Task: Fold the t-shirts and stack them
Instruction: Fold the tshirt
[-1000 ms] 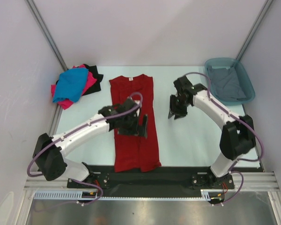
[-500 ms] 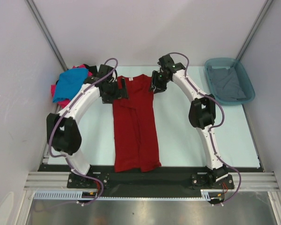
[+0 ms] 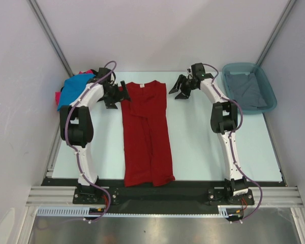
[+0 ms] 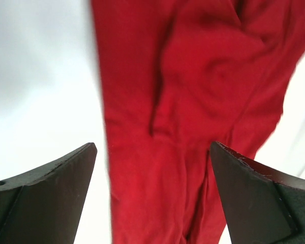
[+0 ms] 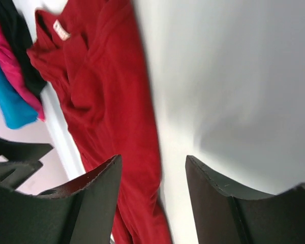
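A dark red t-shirt [image 3: 146, 132] lies flat as a long narrow strip down the middle of the table, collar at the far end. My left gripper [image 3: 124, 94] hovers at its far left edge, open wide, with red cloth [image 4: 193, 101] showing below and between the jaws. My right gripper [image 3: 177, 92] hovers just right of the far right corner, open, over the shirt's edge [image 5: 117, 101] and bare table. The bright blue t-shirt [image 3: 71, 91] tops a pile at the far left, with hot pink [image 5: 15, 66] and black [image 5: 12, 30] beneath it. A grey t-shirt [image 3: 246, 89] lies in the tub.
The teal plastic tub [image 3: 267, 84] stands at the far right corner. White walls close the table in at the left, back and right. The black base rail [image 3: 157, 195] runs along the near edge.
Both arms have swung from the middle of the table to the far end, then spread out to the shirt's two sides. The right gripper's jaws have widened. The red shirt has not moved.
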Controlling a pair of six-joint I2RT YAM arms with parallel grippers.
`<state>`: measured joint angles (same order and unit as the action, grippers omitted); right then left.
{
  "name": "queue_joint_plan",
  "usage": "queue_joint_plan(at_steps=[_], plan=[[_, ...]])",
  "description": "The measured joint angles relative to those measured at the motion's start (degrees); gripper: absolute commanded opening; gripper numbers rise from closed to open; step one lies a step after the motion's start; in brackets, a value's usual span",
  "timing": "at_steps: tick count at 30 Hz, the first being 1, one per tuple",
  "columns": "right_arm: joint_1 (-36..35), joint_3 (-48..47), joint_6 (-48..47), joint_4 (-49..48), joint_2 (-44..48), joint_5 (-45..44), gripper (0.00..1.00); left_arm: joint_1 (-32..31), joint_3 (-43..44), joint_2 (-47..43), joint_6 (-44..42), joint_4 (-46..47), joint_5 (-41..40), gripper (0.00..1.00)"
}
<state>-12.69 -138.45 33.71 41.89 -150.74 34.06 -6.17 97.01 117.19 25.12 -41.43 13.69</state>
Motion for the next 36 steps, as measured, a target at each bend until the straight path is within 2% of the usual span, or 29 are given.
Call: queue_joint_plan(at_steps=[5,11,22,33,36], plan=[[2.6,0.0,4.7,-6.4,-4.3,6.5,0.6,3.2,2.3,4.9,1.8,3.3,3.2,1.0],[3.9,-0.3,11.6,-15.3,-7.4,12.9,0.6,3.8,11.5,14.1,3.6,6.6,8.0,1.0],[3.4,-2.5,21.4,-27.0,-12.5,19.5,0.6,6.4,16.4,21.0,12.1,14.5,16.3,1.0],[-0.7,-4.3,21.9,-28.4,-14.2,21.1,0.59,7.5,14.4,20.1,12.1,16.2,16.3,1.0],[-2.0,-4.5,20.7,-27.3,-14.2,20.9,0.53,7.6,11.5,18.1,11.3,15.9,16.0,1.0]])
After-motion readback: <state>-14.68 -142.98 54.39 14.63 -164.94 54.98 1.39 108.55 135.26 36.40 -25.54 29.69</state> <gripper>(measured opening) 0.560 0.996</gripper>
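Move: The left hand is about to take the red t-shirt's upper left edge near the shoulder, about 10 cm ahead, 1 cm to its left and 6 cm below; the collar is some 15 cm ahead and 12 cm right, the blue-topped pile about 10 cm ahead and 22 cm left. The right hand goes for the upper right edge, roughly 2 cm ahead, 6 cm left and 4 cm below, with the collar 9 cm ahead and 18 cm left. The right hand's part-open fingers run into the shirt's upper right edge, cloth coming between them: it dips 2 cm and reaches forward about 4 cm while rolling some 25 degrees until the fingers point nearly flat leftward, then slides left and slightly back. Meanwhile the left hand, wide open, goes about 11 cm forward along the left edge, sinks 4 cm, swings its fingertips rightward, then eases back a little. ##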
